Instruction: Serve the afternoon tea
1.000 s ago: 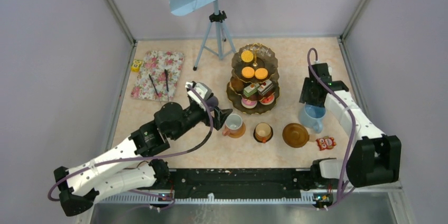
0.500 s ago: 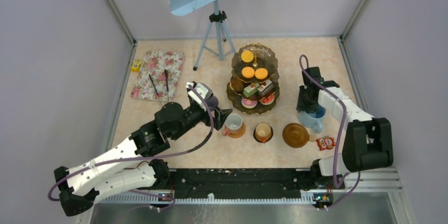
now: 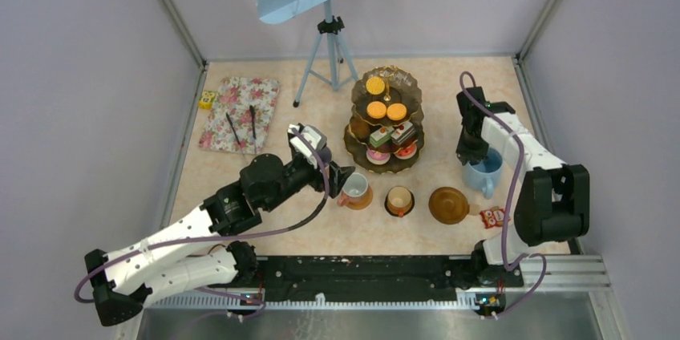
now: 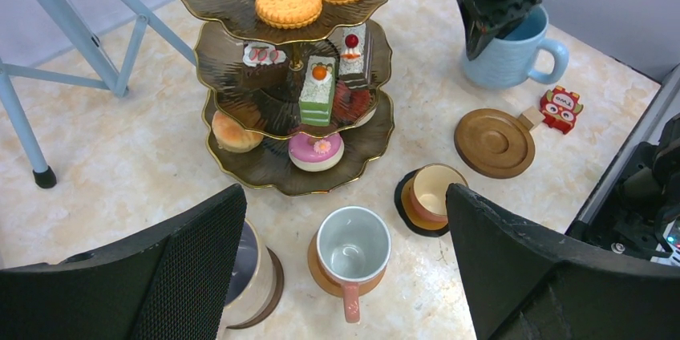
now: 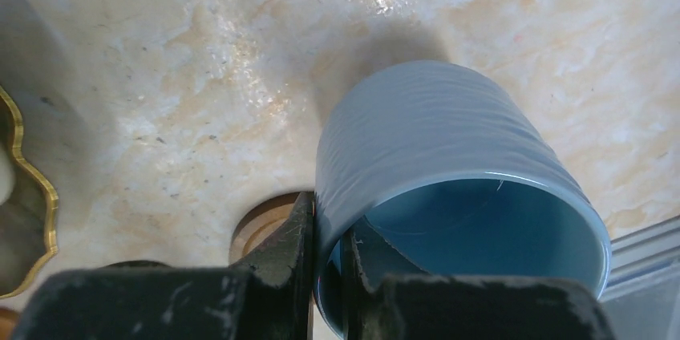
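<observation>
The dark three-tier stand [image 3: 385, 123] holds orange biscuits and small cakes [image 4: 318, 91]. My right gripper [image 5: 327, 224] is shut on the rim of the large light blue mug [image 5: 449, 155], one finger inside and one outside; the mug [image 3: 484, 173] stands at the right. My left gripper [image 4: 345, 220] hangs wide open near a pink mug [image 4: 353, 248] on its coaster. The lilac-white mug [image 4: 240, 276] on a brown coaster is partly hidden behind my left finger. A smaller orange-brown mug [image 4: 433, 192] sits on a dark coaster. One brown coaster [image 4: 495, 142] lies bare.
A floral mat [image 3: 239, 113] with black tongs lies at the back left, a small yellow object [image 3: 208, 99] beside it. A tripod [image 3: 325, 51] stands behind the stand. A red owl figure [image 4: 561, 107] lies next to the bare coaster. Walls enclose the table.
My right gripper has closed onto the blue mug's rim, and the mug has shifted slightly to the right. The left arm has barely moved.
</observation>
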Motion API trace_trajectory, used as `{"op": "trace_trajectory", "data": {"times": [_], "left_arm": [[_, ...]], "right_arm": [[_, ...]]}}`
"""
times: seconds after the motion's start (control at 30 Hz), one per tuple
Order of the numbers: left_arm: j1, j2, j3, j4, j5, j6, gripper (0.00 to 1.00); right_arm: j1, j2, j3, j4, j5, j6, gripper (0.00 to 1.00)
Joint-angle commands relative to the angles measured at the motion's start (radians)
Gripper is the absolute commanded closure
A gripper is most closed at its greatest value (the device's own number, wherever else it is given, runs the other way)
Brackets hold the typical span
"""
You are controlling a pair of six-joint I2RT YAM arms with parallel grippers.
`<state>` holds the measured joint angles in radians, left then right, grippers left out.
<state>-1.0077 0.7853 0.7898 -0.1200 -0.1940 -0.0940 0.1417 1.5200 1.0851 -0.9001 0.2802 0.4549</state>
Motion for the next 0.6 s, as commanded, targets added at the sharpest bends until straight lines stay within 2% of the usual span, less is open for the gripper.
{"op": "trace_trajectory", "data": {"times": [0.0,0.13,0.27,0.43,0.57], "left_arm": [[0.005,0.008,0.008,0.059,0.02,0.005,0.01],[0.004,0.012,0.001,0.072,0.027,0.002,0.01],[0.005,0.014,-0.008,0.088,0.034,0.002,0.01],[0.004,-0.003,-0.012,0.077,0.036,0.009,0.01],[0.006,-0.023,-0.027,0.076,0.027,0.016,0.01]], "right_arm": [[-0.002,-0.06,0.16,-0.18,0.037,0.099,1.0],[-0.001,-0.171,0.12,-0.24,-0.101,0.363,1.0],[0.048,-0.292,-0.066,-0.084,-0.304,0.618,1.0],[0.184,-0.298,-0.078,-0.197,-0.155,0.837,1.0],[0.237,-0.288,-0.13,-0.176,-0.099,0.911,1.0]]}}
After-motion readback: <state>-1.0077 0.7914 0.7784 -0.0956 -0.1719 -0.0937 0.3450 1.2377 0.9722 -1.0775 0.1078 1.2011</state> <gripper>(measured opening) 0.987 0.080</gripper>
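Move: My right hand already grips the left side of the blue mug's rim. The wooden coaster it is bound for lies about 11 cm back and 6 cm to the left, some 9 cm below. The small wooden block is 12 cm back and 1 cm to the right, the red owl 14 cm back and 6 cm right, and the small cream cup 10 cm back and 19 cm left. From my left hand the wooden coaster is roughly 28 cm right, 4 cm back and 30 cm down. I keep the blue mug's rim pinched in my right fingers and lift about 5 cm, then sweep it left and back, roughly 9 cm and 7 cm, towards the wooden coaster, sinking some 2 cm at the end. On the way my wrist turns clockwise some 25 degrees and my fingertips swing out to the left. ##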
